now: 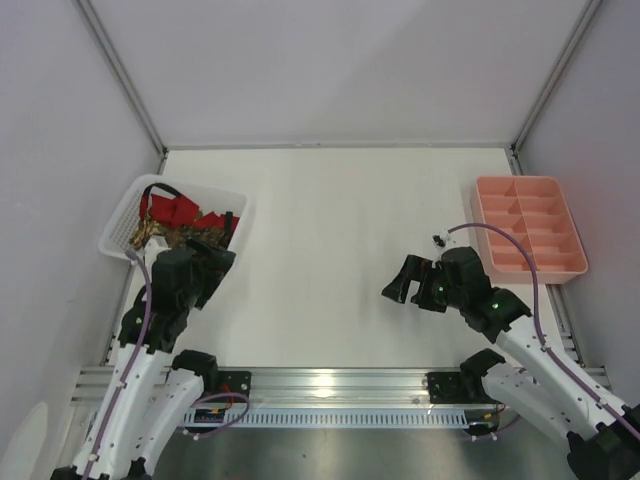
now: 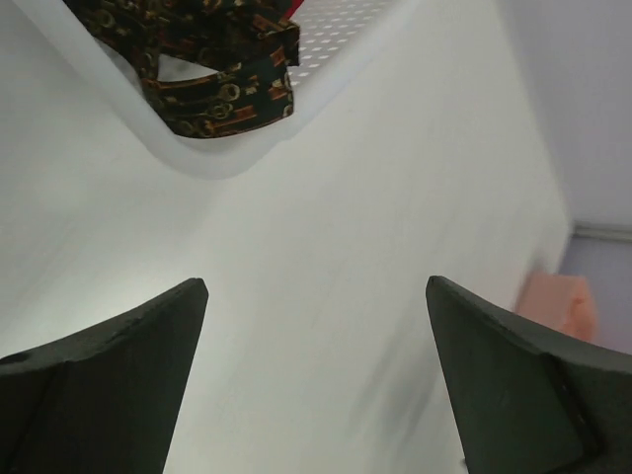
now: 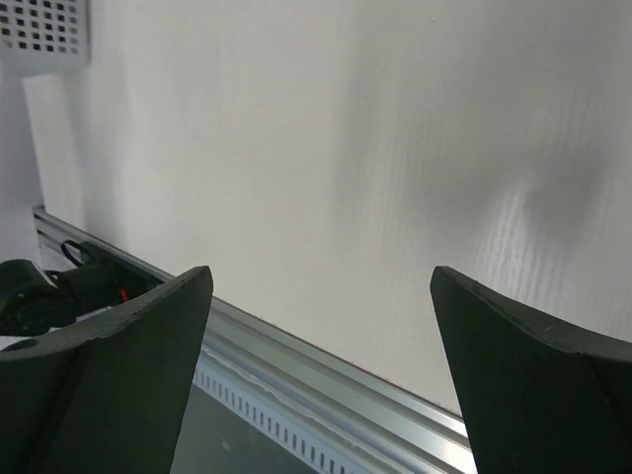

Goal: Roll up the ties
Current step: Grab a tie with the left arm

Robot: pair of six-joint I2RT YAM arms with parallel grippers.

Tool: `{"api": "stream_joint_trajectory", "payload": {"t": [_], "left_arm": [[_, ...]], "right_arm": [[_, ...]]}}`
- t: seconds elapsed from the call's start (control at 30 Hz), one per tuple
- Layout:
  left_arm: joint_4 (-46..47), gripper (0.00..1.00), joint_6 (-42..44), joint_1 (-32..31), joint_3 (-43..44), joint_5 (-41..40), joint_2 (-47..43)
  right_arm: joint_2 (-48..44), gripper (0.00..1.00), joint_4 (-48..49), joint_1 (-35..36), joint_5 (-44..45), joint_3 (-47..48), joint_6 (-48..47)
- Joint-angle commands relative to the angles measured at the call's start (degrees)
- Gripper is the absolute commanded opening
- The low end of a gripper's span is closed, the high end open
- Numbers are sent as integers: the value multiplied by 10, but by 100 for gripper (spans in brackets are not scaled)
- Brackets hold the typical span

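The ties lie bunched in a white perforated basket at the table's left. A red tie is at the back and a dark brown patterned tie is at the front. My left gripper hovers just in front of the basket's near corner, open, with only bare table between its fingers. My right gripper hangs open over the table's right half, far from the basket, with nothing in it.
A pink compartment tray stands at the right edge. The basket's rim is close ahead of the left fingers. A metal rail runs along the table's near edge. White walls enclose the table.
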Motion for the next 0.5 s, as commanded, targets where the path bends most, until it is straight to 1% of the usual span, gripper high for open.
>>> {"api": "stream_joint_trajectory", "payload": {"t": [0.0,0.03,0.07,0.1,0.13,0.17,0.23,0.27,0.33,0.37,0.4,0.47], "left_arm": [[-92,100,133,7,74,-9,43],[-76,100,171,11,92,6,48],[-70,100,182,12,101,7,62],[-96,100,176,14,111,-12,75],[-116,100,162,33,140,-20,119],[-133,100,159,48,154,-20,142],[-159,100,156,84,192,-7,187],[-167,100,154,94,207,-8,224],[-191,100,141,111,261,-39,257],[-200,100,137,115,280,-50,297],[-211,100,132,133,320,-58,317],[-239,100,128,142,357,-65,365]], "right_arm": [[2,100,-29,-9,-21,29,-68],[12,100,-44,-13,-33,41,-77],[22,100,-53,-18,-52,52,-93],[50,100,-74,-18,-61,62,-104],[63,99,-82,-12,-65,81,-112],[86,100,-91,-10,-59,91,-121],[103,100,-111,-6,-48,112,-129],[110,100,-118,-2,-43,118,-130],[124,100,-119,1,-40,131,-128],[127,100,-118,3,-42,141,-130],[136,99,-117,7,-42,145,-132],[144,99,-121,8,-40,160,-137]]}}
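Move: The left hand hangs open above the table, short of the white basket. The brown patterned tie lies about 12 cm ahead of it, 9 cm to its left and 13 cm below. The red tie is some 20 cm ahead and 14 cm left, and the basket's middle roughly 17 cm ahead and 15 cm left. From the right hand, the brown tie lies about 14 cm ahead, 42 cm left and 9 cm lower. Leftward and then also forward, the left hand swings about 6 cm left and 4 cm out towards the brown tie and the basket's near right corner, rising some 2 cm as it goes. The wrist tips the fingers more steeply down, by over 20 degrees, and rolls its left side up a little; the fingers stay wide open and nothing is touched. ##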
